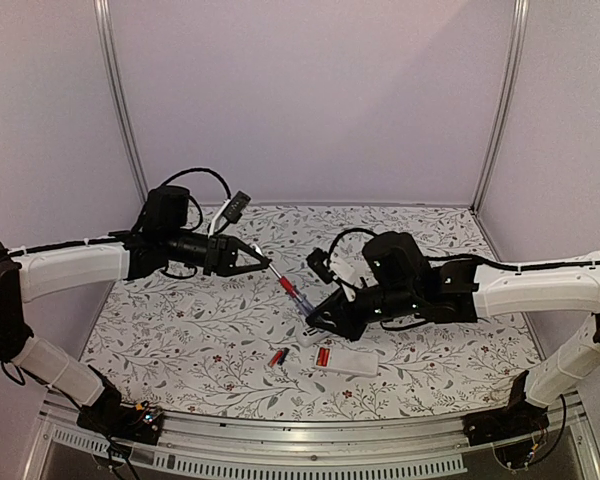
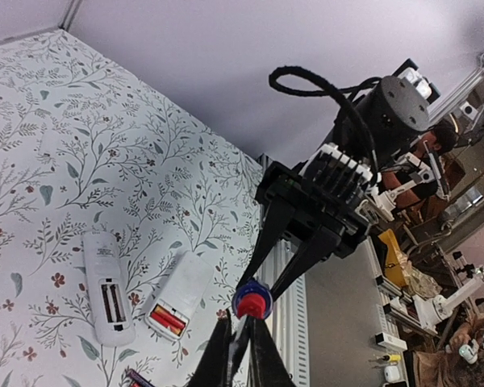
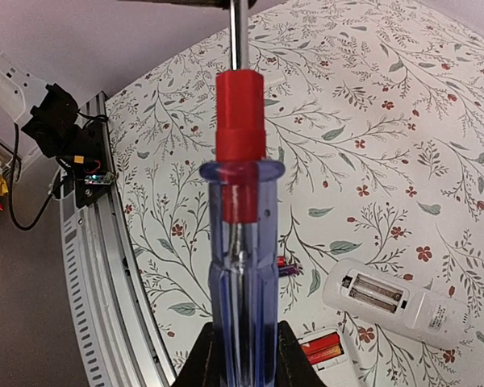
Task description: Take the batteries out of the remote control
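A red-and-blue-handled screwdriver [image 1: 293, 290] hangs in the air between both arms. My left gripper [image 1: 264, 263] is shut on its metal shaft, and my right gripper [image 1: 316, 318] is opening around the clear blue handle [image 3: 242, 266]. Below on the mat lies a white remote control [image 2: 180, 295] with two red batteries [image 2: 168, 320] in its recess. A second white remote [image 2: 106, 289] beside it shows an empty recess [image 3: 375, 292]. Loose batteries [image 1: 277, 357] lie just left of the remotes.
A floral mat [image 1: 180, 320] covers the table. An aluminium rail [image 1: 300, 432] runs along the near edge. Plain walls close the back and both sides.
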You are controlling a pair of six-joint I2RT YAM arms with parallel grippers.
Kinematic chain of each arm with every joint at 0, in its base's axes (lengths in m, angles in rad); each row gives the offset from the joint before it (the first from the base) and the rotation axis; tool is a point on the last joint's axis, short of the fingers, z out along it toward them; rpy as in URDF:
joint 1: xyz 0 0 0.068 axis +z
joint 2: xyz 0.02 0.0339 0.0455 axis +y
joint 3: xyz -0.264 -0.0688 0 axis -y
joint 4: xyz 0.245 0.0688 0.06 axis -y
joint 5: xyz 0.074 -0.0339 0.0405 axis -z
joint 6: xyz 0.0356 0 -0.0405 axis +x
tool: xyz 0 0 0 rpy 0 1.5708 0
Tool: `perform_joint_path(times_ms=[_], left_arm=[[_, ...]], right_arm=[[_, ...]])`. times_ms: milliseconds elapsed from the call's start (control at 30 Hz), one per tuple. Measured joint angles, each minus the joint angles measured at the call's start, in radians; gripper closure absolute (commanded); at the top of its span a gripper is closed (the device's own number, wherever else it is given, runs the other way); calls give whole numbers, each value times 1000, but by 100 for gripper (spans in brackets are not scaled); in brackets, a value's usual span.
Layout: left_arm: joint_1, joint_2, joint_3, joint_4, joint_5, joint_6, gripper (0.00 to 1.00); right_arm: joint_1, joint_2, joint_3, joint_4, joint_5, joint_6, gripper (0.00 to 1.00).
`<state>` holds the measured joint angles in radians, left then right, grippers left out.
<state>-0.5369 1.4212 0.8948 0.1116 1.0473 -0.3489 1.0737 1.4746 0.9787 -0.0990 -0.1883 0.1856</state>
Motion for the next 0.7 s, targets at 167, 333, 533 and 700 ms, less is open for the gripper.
perform_joint_path(times_ms=[167,333,533,700], left_arm=[[-3,-18,-11,51,3,-21,100],[-3,-91,-51,122,-36,-68,100],[-23,-227,-187,354,-171,-209,100],[-92,-322,-264,539,-360,-311,100]], right_arm=[[4,-9,-10,32,70,26,30],[0,-90,-58,114,171,64,10],[0,-249,-170,310,264,148,1],[-2,-322,-275,518,264,244,1]])
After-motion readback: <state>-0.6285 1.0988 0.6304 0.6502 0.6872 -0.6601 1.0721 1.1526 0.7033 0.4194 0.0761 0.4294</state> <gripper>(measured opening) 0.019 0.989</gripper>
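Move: Both hands already hold the screwdriver, the left by its shaft, the right by its handle; its middle is about 5 cm right, 3 back and 3 below the left hand, and 5 left, 4 ahead and 4 above the right. About 16 cm below the right hand lie the opened remote (7 right, 3 back), the emptied remote (3 right, 5 ahead) and the loose batteries (8 left, 3 back). Right fingers open wide, releasing the handle, and rise about 12 cm; the left keeps the shaft, lifting 9 cm. ##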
